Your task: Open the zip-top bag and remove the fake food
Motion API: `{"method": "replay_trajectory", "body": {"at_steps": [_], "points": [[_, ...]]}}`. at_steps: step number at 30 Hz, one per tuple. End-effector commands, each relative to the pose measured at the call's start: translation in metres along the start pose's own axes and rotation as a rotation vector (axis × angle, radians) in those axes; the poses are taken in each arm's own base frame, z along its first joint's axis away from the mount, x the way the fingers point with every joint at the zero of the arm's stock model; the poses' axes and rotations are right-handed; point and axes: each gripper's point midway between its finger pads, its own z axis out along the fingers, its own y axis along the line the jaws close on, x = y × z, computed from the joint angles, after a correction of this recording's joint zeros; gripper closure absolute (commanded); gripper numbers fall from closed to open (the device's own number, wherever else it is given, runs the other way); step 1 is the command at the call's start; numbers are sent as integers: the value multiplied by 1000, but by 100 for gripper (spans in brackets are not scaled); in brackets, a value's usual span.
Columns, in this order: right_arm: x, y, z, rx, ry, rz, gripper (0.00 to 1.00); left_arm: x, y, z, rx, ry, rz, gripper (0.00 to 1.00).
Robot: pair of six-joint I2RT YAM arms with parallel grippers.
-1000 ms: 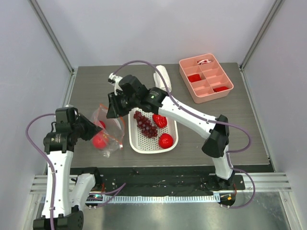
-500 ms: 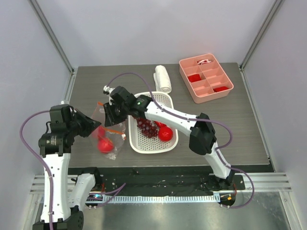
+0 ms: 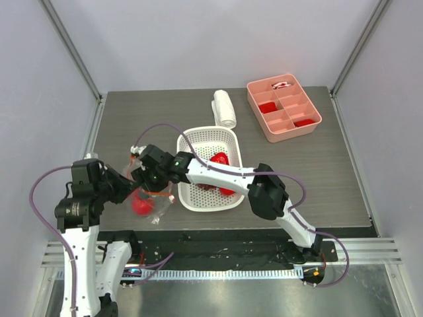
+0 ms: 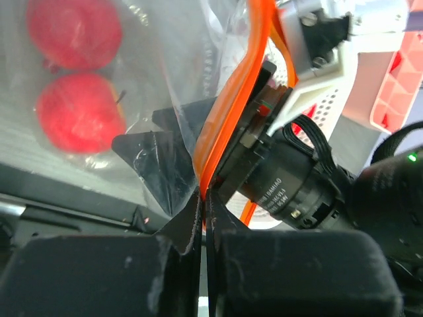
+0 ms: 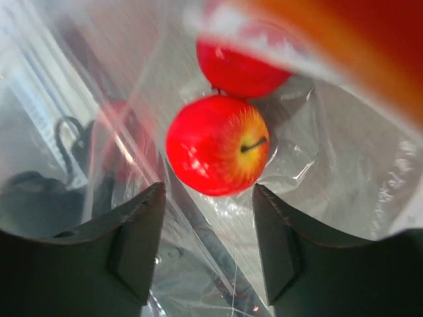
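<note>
The clear zip-top bag (image 3: 158, 206) lies at the front left, its orange zip strip (image 4: 254, 59) spread open. My left gripper (image 3: 127, 190) is shut on that strip at the mouth's edge (image 4: 201, 193). My right gripper (image 3: 141, 183) reaches into the mouth with its jaws open (image 5: 208, 191) and nothing between them. Just ahead of its fingertips, inside the bag (image 5: 344, 172), lies a red apple (image 5: 217, 145) with a second red fruit (image 5: 241, 66) behind it. Both pieces of fake food show through the plastic in the left wrist view (image 4: 79, 112). More fake food (image 3: 220, 160) lies in the white basket.
The white basket (image 3: 198, 135) stands right of the bag, partly under my right arm. At the back are a white roll (image 3: 225, 107) and a pink divided tray (image 3: 284, 105) with flat red pieces. The table's front edge is close below the bag.
My right gripper has swung from the basket's left rim down and leftward into the bag's mouth, and its jaws have widened. The left gripper and bag shifted slightly toward the front.
</note>
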Motion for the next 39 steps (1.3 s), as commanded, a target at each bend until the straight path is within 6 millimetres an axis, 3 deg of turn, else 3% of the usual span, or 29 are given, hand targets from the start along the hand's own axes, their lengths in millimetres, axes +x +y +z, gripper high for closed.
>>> {"method": "replay_trajectory", "body": {"at_steps": [1, 6, 10, 15, 18, 21, 26, 28, 33, 36, 39], "points": [[11, 10, 4, 1, -3, -55, 34, 14, 20, -5, -48, 14, 22, 100], [26, 16, 22, -5, -4, -104, 21, 21, 38, -12, -85, -22, 21, 100], [30, 20, 30, -46, -38, -99, 16, 22, 44, -16, -105, -32, 23, 100], [15, 25, 44, -86, -138, -86, 9, 24, 43, -19, -93, -37, 19, 100], [15, 11, 63, -28, -164, -77, 6, 27, 46, -21, -98, -37, 24, 100], [12, 8, 66, -50, -243, -98, 4, 29, 48, -21, -99, -29, 25, 100], [2, 21, 73, -122, -300, -103, 1, 32, 45, -23, -80, -25, 19, 100], [1, 17, 71, -85, -314, -101, 2, 35, 42, -22, -61, -6, 20, 100], [-1, -36, 49, 158, -228, -93, 2, 24, 18, -26, 14, -15, 25, 100], [-8, -49, 22, 230, -209, -155, 2, 10, -8, -35, 88, -43, 14, 100], [-11, -46, -1, 239, -183, -202, 2, 3, -17, -38, 97, -49, -1, 100]]}}
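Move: From the right hand, the nearer fake apple in the bag lies about 9 cm below, some 4 cm left and 2 cm back. The second apple is roughly 7 cm beyond that one, at the same height, and the white basket's middle is 19 cm to the hand's right, 10 cm ahead and 10 cm below. From the left hand, which already grips the zip edge, the nearer apple is about 18 cm below and 6 cm left, level fore and aft. Sink the right gripper some 7 cm into the bag onto the nearer apple, spreading the fingers from just over half to wide open. Ease back and leftward on the way down, then, once low, come forward and right while tilting the fingertips forward. With the left fingers still pinching the zip edge, draw it about 5 cm back and slightly down, then begin to rise and return. ##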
